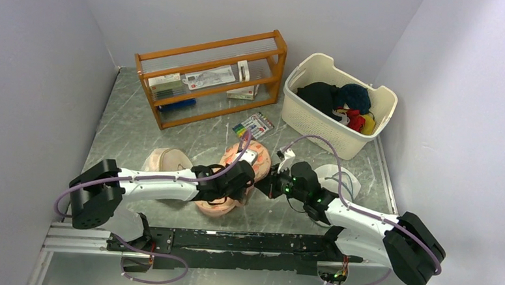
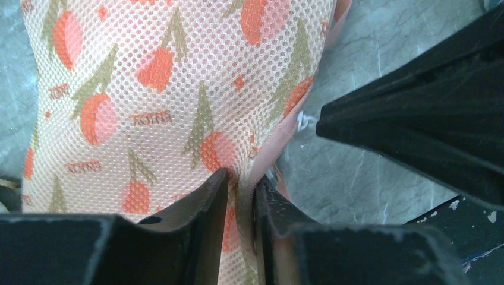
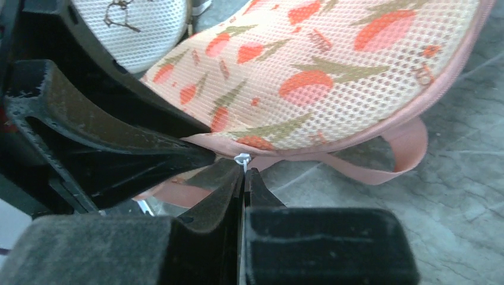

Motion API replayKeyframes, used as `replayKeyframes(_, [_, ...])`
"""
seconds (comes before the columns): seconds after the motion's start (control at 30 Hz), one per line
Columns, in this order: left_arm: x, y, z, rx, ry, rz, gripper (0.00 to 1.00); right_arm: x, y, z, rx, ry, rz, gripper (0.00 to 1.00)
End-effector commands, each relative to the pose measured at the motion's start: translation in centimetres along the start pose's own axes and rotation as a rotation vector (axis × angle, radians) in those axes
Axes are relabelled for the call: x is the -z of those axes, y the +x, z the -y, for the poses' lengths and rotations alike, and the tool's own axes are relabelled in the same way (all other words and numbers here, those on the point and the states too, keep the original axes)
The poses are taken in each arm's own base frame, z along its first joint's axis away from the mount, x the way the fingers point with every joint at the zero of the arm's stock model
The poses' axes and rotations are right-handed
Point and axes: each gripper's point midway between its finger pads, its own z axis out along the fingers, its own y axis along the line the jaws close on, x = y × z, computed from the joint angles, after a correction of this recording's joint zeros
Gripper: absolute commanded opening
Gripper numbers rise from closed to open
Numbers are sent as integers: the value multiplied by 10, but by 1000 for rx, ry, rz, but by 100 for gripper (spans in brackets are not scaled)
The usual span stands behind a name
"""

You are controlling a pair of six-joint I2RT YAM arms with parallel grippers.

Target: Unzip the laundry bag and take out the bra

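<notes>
The laundry bag [image 1: 215, 207] lies mid-table between both arms, peach mesh printed with orange-red fruits [image 2: 148, 89]. My left gripper [image 1: 247, 176] is shut on the bag's zipped edge, pinching mesh and zip between its jaws [image 2: 241, 181]. My right gripper [image 1: 271, 183] comes in from the right and is shut on the small white zip pull [image 3: 242, 159] at the bag's pink rim [image 3: 333, 71]. A pink strap loop [image 3: 410, 148] hangs off that rim. The zip looks closed. The bra is hidden.
A beige domed pouch [image 1: 164, 159] sits left of the bag, white mesh discs [image 1: 340, 180] to its right. A cream basket of dark and red clothes [image 1: 340, 104] stands back right, a wooden rack [image 1: 211, 75] at the back, a pen pack [image 1: 254, 125] before it.
</notes>
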Motion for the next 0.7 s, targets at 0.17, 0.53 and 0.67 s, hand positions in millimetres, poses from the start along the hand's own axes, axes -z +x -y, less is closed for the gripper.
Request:
replayKeyframes(0.17, [8, 24, -27, 13, -64, -15, 17, -4, -3, 59, 50, 288, 21, 0])
replayKeyframes(0.53, [18, 44, -49, 57, -109, -27, 7, -3, -27, 113, 58, 552, 79, 0])
replayKeyframes(0.67, [20, 47, -57, 58, -135, -26, 8, -2, -33, 118, 27, 537, 87, 0])
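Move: Between the left hand's half-open fingers runs the bag's near right edge, practically at the hand point; the zip pull sits about 5 cm to its right and 4 cm ahead. The right hand already grips that zip pull, with the bag's strap loop some 4 cm ahead, 3 cm right and 3 cm lower. The marker pack lies roughly 18 cm ahead and 3 cm left of the right hand, and the round pouch about 22 cm left and 8 cm ahead of the left hand. Towing the zip pull in its shut fingers, the right hand sinks about 4 cm, then levels off, going forward and right some 9 cm along the bag's edge past the strap loop, its wrist turning clockwise. The left hand pinches the bag's edge shut between its fingers and draws it about 4 cm left and slightly back and down, against the pull. ##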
